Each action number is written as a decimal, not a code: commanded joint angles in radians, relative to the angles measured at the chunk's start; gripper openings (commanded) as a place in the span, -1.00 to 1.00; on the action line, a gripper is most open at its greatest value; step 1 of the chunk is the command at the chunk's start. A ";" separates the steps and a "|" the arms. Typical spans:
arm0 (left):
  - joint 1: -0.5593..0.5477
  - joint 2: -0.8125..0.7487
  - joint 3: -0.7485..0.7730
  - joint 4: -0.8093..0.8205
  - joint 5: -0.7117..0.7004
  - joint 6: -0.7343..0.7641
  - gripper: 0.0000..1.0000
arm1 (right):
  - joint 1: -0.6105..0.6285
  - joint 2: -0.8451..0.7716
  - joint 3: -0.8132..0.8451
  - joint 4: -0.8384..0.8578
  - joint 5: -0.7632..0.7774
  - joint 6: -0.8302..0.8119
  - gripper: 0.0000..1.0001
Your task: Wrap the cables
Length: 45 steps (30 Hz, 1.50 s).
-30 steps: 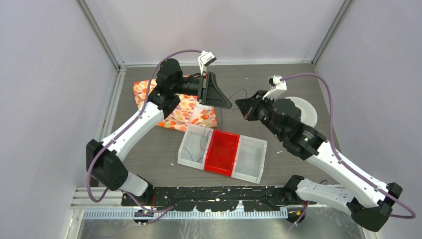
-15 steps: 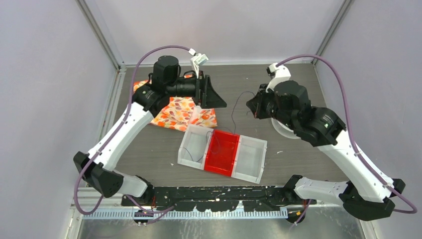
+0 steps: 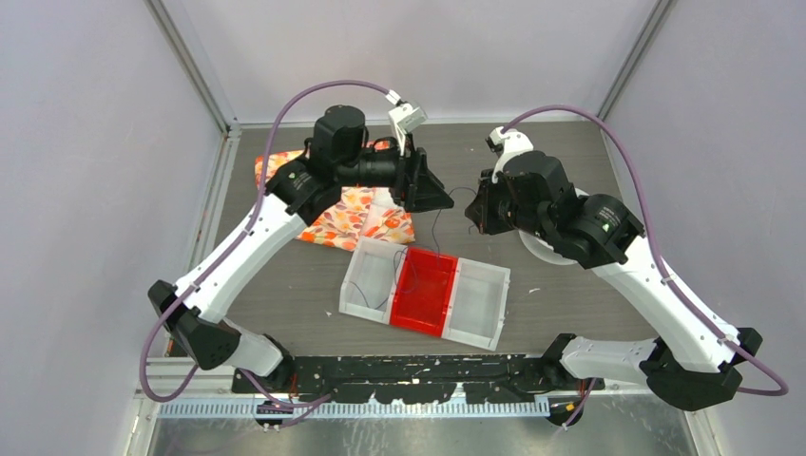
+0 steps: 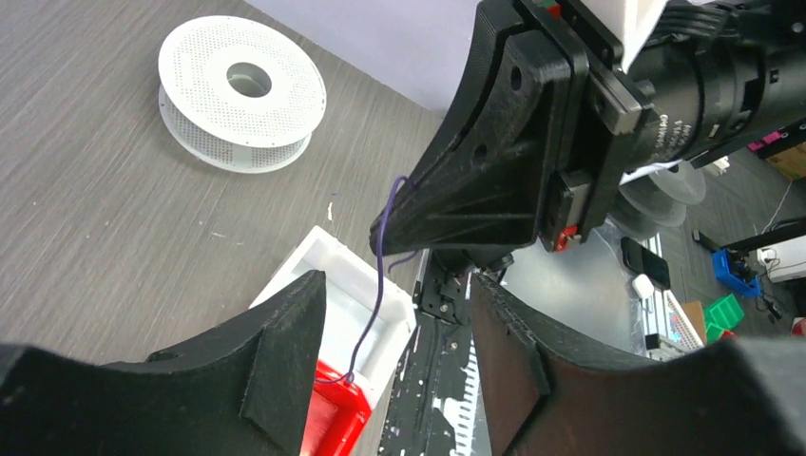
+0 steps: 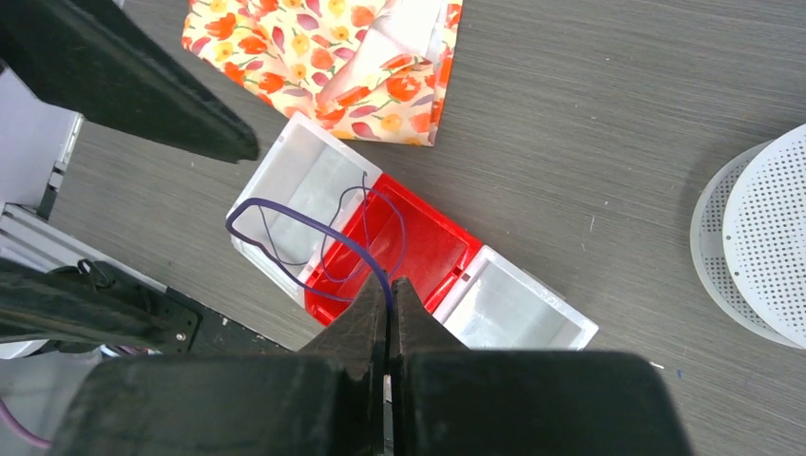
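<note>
A thin dark purple-blue cable (image 5: 285,214) is pinched in my right gripper (image 5: 390,283), which is shut on it. From the tips the cable loops out to the left and trails down into the red middle compartment of the tray (image 3: 425,293). In the left wrist view the cable (image 4: 378,275) hangs from the right gripper (image 4: 475,180) down to the red compartment. My left gripper (image 4: 397,285) faces it, open, with nothing between its fingers. From above, the left gripper (image 3: 439,198) and the right gripper (image 3: 472,211) are tip to tip above the table, a small gap apart.
The tray has a white compartment (image 5: 518,318) on each side of the red one. A floral cloth (image 3: 352,217) lies under the left arm. A white perforated spool (image 4: 242,90) stands on the table right of the tray, partly under the right arm (image 3: 570,223).
My left jaws have opened wider and the left gripper has turned. The right arm turned, staying shut on the cable.
</note>
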 commanded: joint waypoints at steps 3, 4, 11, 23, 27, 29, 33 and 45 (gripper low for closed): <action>-0.023 0.050 0.073 0.025 0.011 0.011 0.06 | 0.000 -0.022 0.038 0.006 -0.032 -0.001 -0.99; -0.031 0.058 0.082 0.023 0.012 0.010 0.02 | 0.000 -0.022 0.039 0.005 -0.034 -0.002 -0.99; -0.050 0.090 0.097 0.022 -0.007 0.005 -0.34 | 0.000 -0.026 0.028 0.005 -0.037 -0.002 -0.99; -0.045 0.071 0.095 -0.043 -0.140 0.039 -0.99 | -0.001 -0.080 0.027 -0.063 0.172 -0.002 0.14; -0.014 0.047 0.043 -0.054 -0.279 0.008 -0.99 | -0.001 -0.200 -0.048 -0.091 0.471 0.006 0.34; -0.002 0.045 0.026 -0.057 -0.353 -0.024 -0.99 | -0.001 -0.228 -0.097 -0.125 0.629 0.017 0.34; 0.005 0.041 -0.005 -0.051 -0.493 -0.073 -0.99 | -0.001 -0.160 -0.185 -0.146 0.838 0.010 0.35; 0.064 -0.065 -0.123 -0.059 -0.573 -0.154 -0.99 | -0.450 0.241 -0.289 0.097 0.382 -0.222 0.62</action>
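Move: The cable stretch to be taken over is about 3 cm to the left hand's right, level fore and aft and a centimetre lower; the right hand already pinches that cable in its shut fingers. From the right hand, the white spool lies some 23 cm right, 13 cm ahead and 29 cm down, and the three-part box 10 cm left, 4 cm back and 31 cm down. The left hand eases about 3 cm right and slightly down to the cable at the right fingertips and shuts its fingers on it, whereupon the still right hand opens and lets go. The right sweeps about 20 cm right, then down and forward towards the spool, while the left, keeping its pinch, draws forward, left and down, turning about 35 degrees counter-clockwise. ##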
